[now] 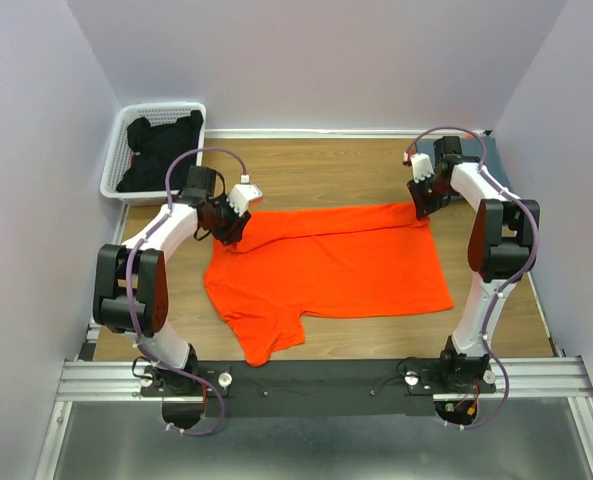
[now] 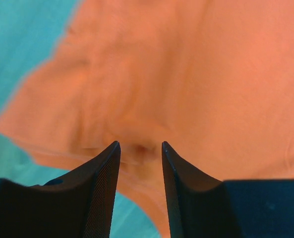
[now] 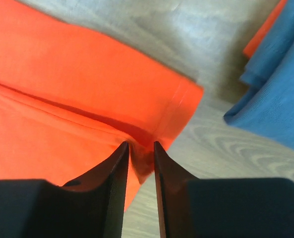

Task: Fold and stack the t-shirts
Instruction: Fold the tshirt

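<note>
The orange t-shirt [image 1: 346, 265] lies spread across the middle of the wooden table, its far edge folded over toward me and one sleeve pointing at the near edge. My left gripper [image 1: 234, 222] sits at the shirt's far left corner. In the left wrist view it [image 2: 140, 145] is open, with the orange cloth [image 2: 196, 74] lying past its tips. My right gripper [image 1: 421, 205] is at the far right corner. Its jaws [image 3: 142, 144] stand slightly apart, with a bunched tip of the folded orange corner [image 3: 62, 74] between them. A folded blue-grey t-shirt [image 3: 280, 99] lies just beyond that corner.
A white plastic basket [image 1: 116, 170] holding dark clothes stands at the far left corner. The blue-grey shirt [image 1: 484, 152] sits behind the right arm by the right wall, with a strip of orange cloth [image 3: 265, 29] beside it. Purple walls close in three sides.
</note>
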You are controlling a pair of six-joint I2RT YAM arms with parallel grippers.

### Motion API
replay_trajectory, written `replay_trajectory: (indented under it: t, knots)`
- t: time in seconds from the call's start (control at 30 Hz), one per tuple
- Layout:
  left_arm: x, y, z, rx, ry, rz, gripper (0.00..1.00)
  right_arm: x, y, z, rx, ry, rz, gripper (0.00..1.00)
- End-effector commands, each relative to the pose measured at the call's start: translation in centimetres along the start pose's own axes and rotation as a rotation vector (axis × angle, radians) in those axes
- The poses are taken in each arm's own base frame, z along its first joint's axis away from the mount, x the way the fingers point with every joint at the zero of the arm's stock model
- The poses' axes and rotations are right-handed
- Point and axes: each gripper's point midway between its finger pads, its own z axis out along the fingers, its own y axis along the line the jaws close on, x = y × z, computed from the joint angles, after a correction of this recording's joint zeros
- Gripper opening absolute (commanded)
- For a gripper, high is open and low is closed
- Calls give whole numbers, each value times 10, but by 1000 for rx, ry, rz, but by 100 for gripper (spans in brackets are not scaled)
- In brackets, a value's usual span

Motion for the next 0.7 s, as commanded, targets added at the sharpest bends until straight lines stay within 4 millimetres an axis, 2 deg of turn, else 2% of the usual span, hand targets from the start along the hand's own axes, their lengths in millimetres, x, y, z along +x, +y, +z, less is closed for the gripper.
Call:
replay_trajectory:
  t: [0.0, 0.23, 0.37, 0.57, 0.67]
  knots:
    - [-32, 13, -13, 7, -64, -3, 47, -6, 0, -25, 13, -48, -12, 36]
    - [-24, 34, 17, -19, -10, -116, 47, -8, -3, -30, 30, -46, -5, 37]
    - [-8, 41, 31, -34, 44, -149, 47, -7, -2, -32, 24, -39, -6, 38]
    - [7, 49, 41, -71, 96, -172, 48, -5, 1, -30, 7, -29, -1, 37]
    - [8, 50, 39, -84, 99, -171, 48, -8, 1, -31, 1, -36, 5, 36]
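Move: The left hand is open just above the left end of the orange t-shirt's folded-back strip. The part it goes for lies about 4 cm ahead and 4 cm below; the basket is some 22 cm ahead and 19 cm left, and the near sleeve about 26 cm back and 7 cm right. The right hand is directly over the strip's right corner, 1 cm below it, with the blue stack roughly 12 cm ahead and 10 cm right. With its open fingertips the left hand comes down onto the strip's left end: it hops up and forward first, then sinks about 7 cm from the top of the hop, ending about 4 cm farther forward and as much lower than it began. The right hand, already open, lifts off the right corner by some 1.5 cm and waits above it. ##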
